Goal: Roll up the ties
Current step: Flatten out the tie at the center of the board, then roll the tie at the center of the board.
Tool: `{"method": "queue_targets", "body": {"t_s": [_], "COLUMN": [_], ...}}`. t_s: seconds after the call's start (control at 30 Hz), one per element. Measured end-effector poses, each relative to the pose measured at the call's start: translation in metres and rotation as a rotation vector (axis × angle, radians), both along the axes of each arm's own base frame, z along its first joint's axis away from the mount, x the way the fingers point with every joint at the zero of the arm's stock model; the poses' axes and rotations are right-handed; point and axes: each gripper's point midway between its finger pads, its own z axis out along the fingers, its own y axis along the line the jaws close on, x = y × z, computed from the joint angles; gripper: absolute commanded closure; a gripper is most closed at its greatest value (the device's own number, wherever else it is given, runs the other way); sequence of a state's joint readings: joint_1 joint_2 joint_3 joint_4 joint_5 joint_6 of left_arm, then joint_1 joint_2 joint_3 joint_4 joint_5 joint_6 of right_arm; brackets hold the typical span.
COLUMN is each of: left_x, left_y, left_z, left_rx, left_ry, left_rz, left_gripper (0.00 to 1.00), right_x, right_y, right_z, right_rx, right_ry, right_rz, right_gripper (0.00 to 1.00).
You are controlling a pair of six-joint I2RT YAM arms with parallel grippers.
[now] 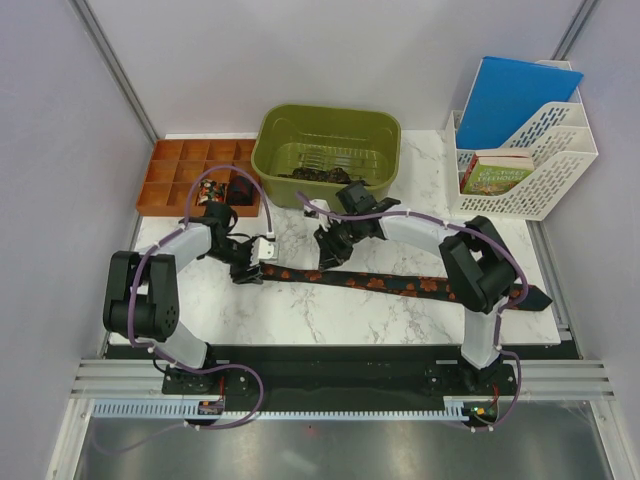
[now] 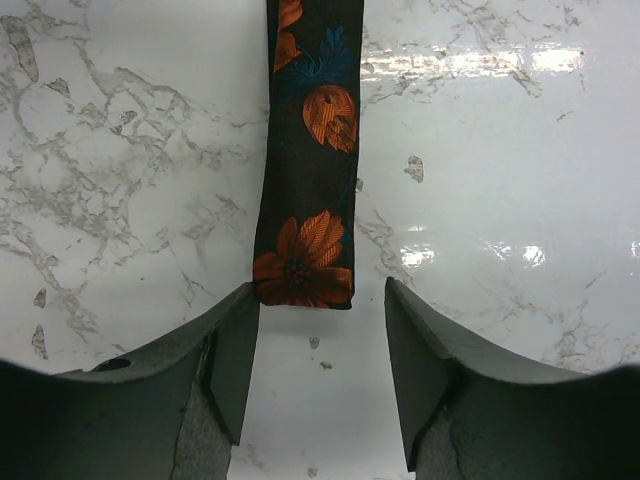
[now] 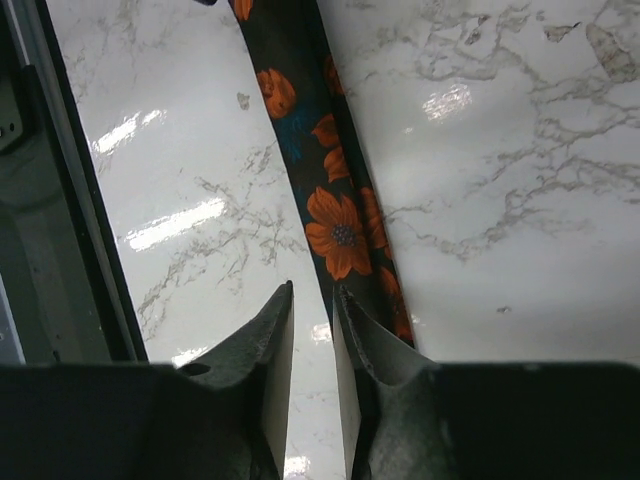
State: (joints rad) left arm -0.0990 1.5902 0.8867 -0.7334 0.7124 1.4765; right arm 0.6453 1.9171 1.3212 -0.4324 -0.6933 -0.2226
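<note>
One tie [image 1: 400, 284], black with orange flowers, lies flat across the table from left to right. Its narrow squared end [image 2: 303, 285] rests on the marble just beyond my left gripper [image 2: 320, 290], whose jaws stand wide open on either side of it with nothing between them. In the top view the left gripper [image 1: 250, 270] sits at that end. My right gripper [image 1: 328, 258] hovers over the tie further right. In the right wrist view its jaws [image 3: 314, 290] are only slightly apart over bare marble, and the tie [image 3: 340, 235] runs beside and under the right-hand finger. More dark ties [image 1: 318, 173] lie in the green bin.
The green bin [image 1: 385, 150] stands at the back centre. An orange compartment tray [image 1: 165, 180] at the back left holds a dark coil [image 1: 241, 187]. A white file rack [image 1: 545, 170] with a blue folder and a book stands at the back right.
</note>
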Motion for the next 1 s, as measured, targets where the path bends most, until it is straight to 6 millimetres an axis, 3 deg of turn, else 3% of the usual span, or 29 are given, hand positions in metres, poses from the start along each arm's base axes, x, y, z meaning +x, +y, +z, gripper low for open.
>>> {"method": "queue_targets", "body": {"t_s": [0.27,0.6,1.0], "left_x": [0.004,0.003,-0.001], "left_y": [-0.003,-0.01,-0.073], "left_z": [-0.001,0.006,0.041], "left_rx": [0.0,-0.006,-0.095], "left_ry": [-0.007,-0.018,-0.014], "left_rz": [0.011,0.006,-0.068], "left_gripper": [0.58,0.63,0.62], "right_x": [-0.006,0.004,0.005], "right_y": [0.011,0.018,0.02], "right_z": [-0.046,-0.045,-0.044], "right_rx": [-0.059,-0.055,-0.046], "right_ry": [0.089,0.095,0.13], "right_rz": [-0.023,-0.074,-0.101], "right_gripper": [0.74,0.74,0.67]}}
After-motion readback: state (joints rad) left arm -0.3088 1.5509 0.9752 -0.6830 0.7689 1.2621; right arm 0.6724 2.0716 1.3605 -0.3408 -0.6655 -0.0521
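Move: The folded tie's left end lies almost between the left hand's open fingers, about 1 cm to the right and 1 cm below. The green bin stands some 27 cm ahead and 18 cm right of that hand; the brown tray is about 24 cm ahead and 12 cm left. For the right hand, the stretch of tie to hold down lies about 2 cm left, 1 cm ahead and 5 cm below, with the bin roughly 25 cm straight ahead. Down about 4.5 cm and slightly left goes the right hand, its fingers coming onto the tie and staying there to pin it. Nearly in place, the left fingers close across the tie's width and pinch its left end; then the left hand carries that end about 7 cm right towards the right gripper while lifting it 4 cm. ##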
